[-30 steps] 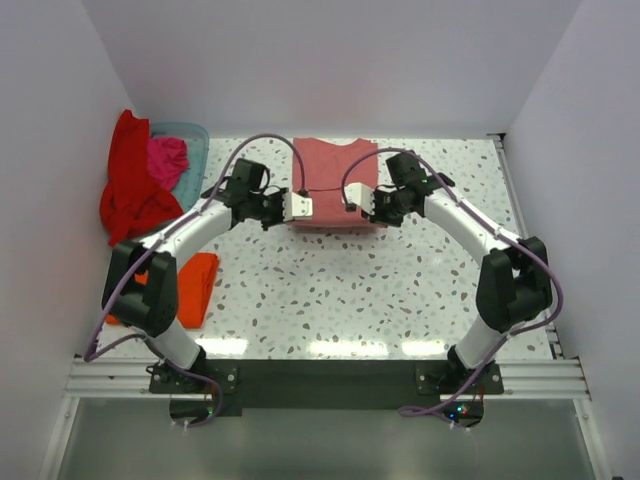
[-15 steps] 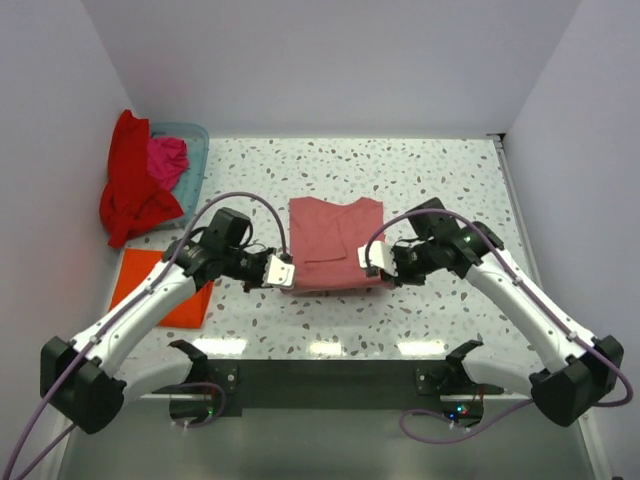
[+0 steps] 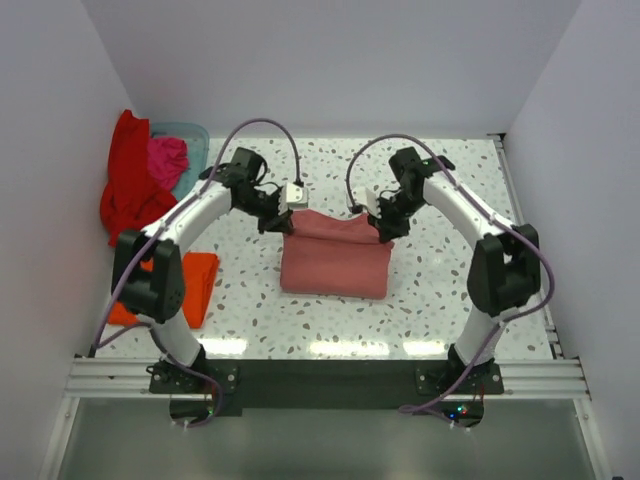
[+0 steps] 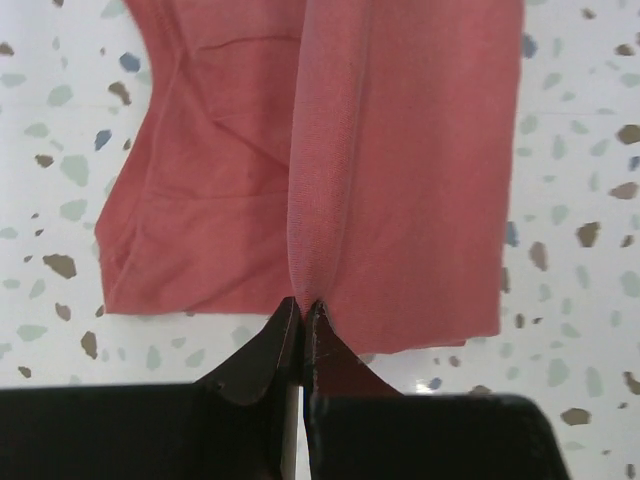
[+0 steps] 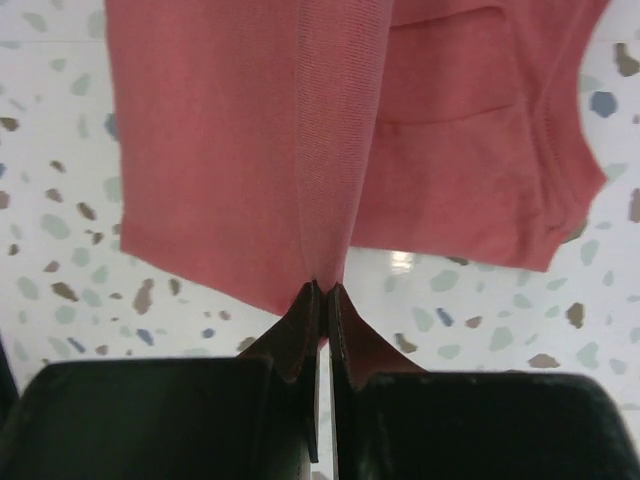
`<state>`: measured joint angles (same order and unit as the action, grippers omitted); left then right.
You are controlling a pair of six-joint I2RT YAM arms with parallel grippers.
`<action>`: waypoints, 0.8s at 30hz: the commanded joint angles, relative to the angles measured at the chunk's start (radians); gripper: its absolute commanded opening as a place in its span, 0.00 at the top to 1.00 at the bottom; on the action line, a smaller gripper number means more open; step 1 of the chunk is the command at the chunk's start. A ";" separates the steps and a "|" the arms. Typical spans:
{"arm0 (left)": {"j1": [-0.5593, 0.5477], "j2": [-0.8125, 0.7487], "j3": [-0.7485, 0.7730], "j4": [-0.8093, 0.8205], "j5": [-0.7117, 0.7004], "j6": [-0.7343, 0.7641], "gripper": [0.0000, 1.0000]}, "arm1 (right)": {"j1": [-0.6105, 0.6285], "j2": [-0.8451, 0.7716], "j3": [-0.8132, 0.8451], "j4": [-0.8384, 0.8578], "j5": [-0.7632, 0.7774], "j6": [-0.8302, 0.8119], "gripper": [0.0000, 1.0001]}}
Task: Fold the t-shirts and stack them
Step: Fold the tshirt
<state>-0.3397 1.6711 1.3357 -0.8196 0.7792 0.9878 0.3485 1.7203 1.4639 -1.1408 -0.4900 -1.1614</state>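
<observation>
The dusty rose-pink t-shirt (image 3: 335, 265) lies folded in the middle of the table, with a ridge across its middle raised. My left gripper (image 3: 283, 222) is shut on the left end of that ridge. In the left wrist view a ridge of pink cloth (image 4: 320, 180) runs up into the left gripper (image 4: 303, 305). My right gripper (image 3: 383, 228) is shut on the right end. The right wrist view shows the pink cloth (image 5: 220, 150) pinched in the right gripper (image 5: 325, 290). An orange t-shirt (image 3: 196, 285) lies flat at the left. A red t-shirt (image 3: 128, 195) and a magenta t-shirt (image 3: 167, 158) hang over the basket.
The pale blue plastic basket (image 3: 192, 134) stands at the far left against the wall. White walls close the table on the left, back and right. The left arm's lower link partly covers the orange t-shirt.
The pink t-shirt has shifted from the back of the table toward the near side. Both grippers, earlier at its near edge, now hold at a ridge across its middle with the cloth raised.
</observation>
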 commanded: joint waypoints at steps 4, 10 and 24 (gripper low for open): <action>0.059 0.301 0.274 0.028 0.000 0.025 1.00 | -0.042 0.290 0.318 0.006 0.002 -0.064 1.00; 0.061 0.508 0.387 0.105 -0.053 -0.050 1.00 | -0.045 0.518 0.469 0.041 0.028 -0.031 1.00; 0.057 0.277 0.091 0.070 0.008 -0.028 1.00 | 0.000 0.297 0.173 0.084 -0.018 0.018 1.00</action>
<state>-0.2878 2.0548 1.4437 -0.6933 0.7464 0.9371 0.3401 2.1326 1.6615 -1.0275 -0.4660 -1.1763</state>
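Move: Both hands already pinch the pink t-shirt's folded edge, held about 20 cm apart in the air. The bare table where this edge is to be laid is some 11 cm ahead of and 12 cm below the left hand; for the right hand it is 11 cm ahead, 2 cm left and 10 cm down. The shirt's near panel trails about 5 cm behind and 6 cm below, its middle 10 cm right of the left hand. The orange t-shirt lies roughly 30 cm left of that hand, 6 cm back and 12 cm below. Forward and down together, both arms swing the pinched edge of the pink t-shirt out about 11 cm, level off, and lower it some 10 cm to just above the table. They then draw it back towards the base by about 5 cm, staying low. Fingers stay shut on the cloth throughout, and the left wrist turns only some 10 degrees. ##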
